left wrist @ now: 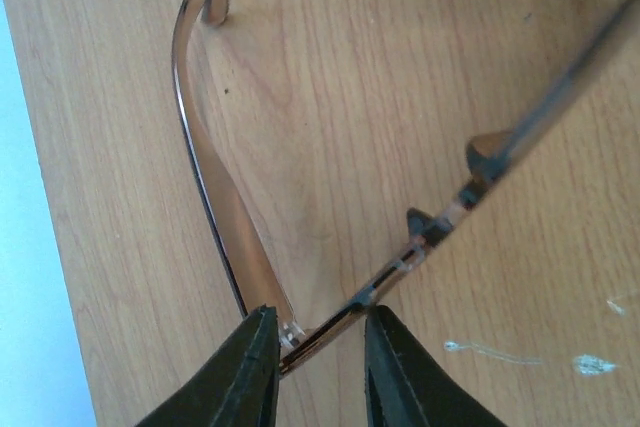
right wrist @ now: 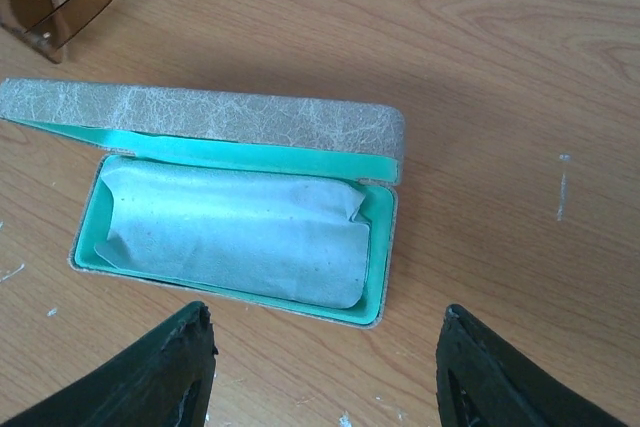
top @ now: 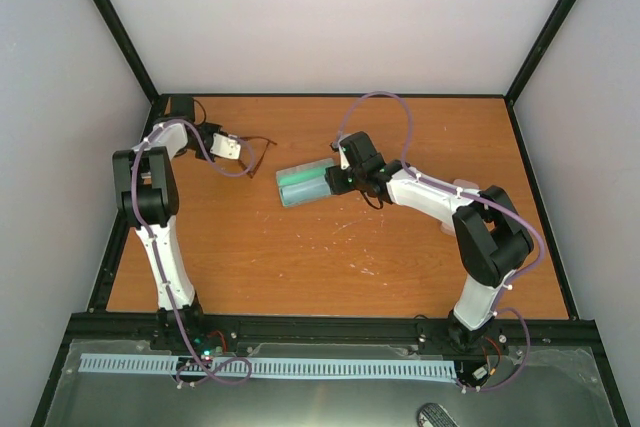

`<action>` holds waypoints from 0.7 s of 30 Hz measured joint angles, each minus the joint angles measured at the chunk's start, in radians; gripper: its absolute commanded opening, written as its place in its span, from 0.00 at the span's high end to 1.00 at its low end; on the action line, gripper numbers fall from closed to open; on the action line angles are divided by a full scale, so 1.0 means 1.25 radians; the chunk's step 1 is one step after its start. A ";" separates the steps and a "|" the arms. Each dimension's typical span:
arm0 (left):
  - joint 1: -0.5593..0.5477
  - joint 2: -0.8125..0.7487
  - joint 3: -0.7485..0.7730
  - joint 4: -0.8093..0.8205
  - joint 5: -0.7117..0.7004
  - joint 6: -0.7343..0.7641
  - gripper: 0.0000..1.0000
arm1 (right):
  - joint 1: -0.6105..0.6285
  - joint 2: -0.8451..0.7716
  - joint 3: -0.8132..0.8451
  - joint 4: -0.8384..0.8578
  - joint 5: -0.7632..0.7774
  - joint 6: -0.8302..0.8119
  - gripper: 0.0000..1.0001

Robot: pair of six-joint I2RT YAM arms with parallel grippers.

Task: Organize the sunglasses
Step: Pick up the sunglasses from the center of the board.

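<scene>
A thin brown pair of sunglasses [top: 258, 148] lies unfolded on the wooden table at the back left. My left gripper [top: 238, 150] is at its corner. In the left wrist view the black fingertips [left wrist: 258, 347] sit on either side of the hinge where the temple [left wrist: 225, 209] meets the front bar, so the left gripper [left wrist: 318, 332] is still closing on it. My right gripper [right wrist: 325, 347] hangs open just in front of an open grey case [right wrist: 240, 127] with a teal lining; nothing is between its fingers. A brown lens of the sunglasses [right wrist: 45, 2] shows beyond the case.
A light blue cloth [right wrist: 230, 232] lies folded inside the open case [top: 305, 185], near the table's middle. White scuff marks dot the wood. Black frame posts and grey walls enclose the table; its left edge [left wrist: 40, 277] runs close to the left gripper.
</scene>
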 measured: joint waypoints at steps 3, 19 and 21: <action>-0.001 0.000 -0.002 0.009 0.000 -0.001 0.81 | 0.000 0.000 -0.002 0.001 -0.001 0.000 0.41; -0.003 -0.012 -0.060 -0.006 -0.025 -0.027 0.99 | -0.001 0.000 -0.004 0.006 -0.016 0.000 0.42; -0.003 -0.015 -0.060 -0.007 -0.029 -0.049 0.99 | -0.001 0.000 -0.004 0.008 -0.018 0.000 0.42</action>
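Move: The sunglasses stand with temples open right at the left hand: one end of their front already lies between the part-closed fingers, and their middle is about 5 cm to the right, 2 cm back and 3 cm below. The open green-lined case lies some 20 cm to this hand's right and 11 cm back, with the blue cloth in it about a centimetre nearer the base. From the right hand the sunglasses are roughly 16 cm ahead, 24 cm left and 9 cm lower. The left hand barely stirs at first while its fingers keep narrowing around the front of the sunglasses, then it sinks and draws back together, about 2 cm each way, with only some 5 degrees of wrist tilt. The fingers go from about a quarter open to practically shut, pinching the upper rim of the front on the robot's left side of the nose pads, and the hand then stays there with the grip closed. ##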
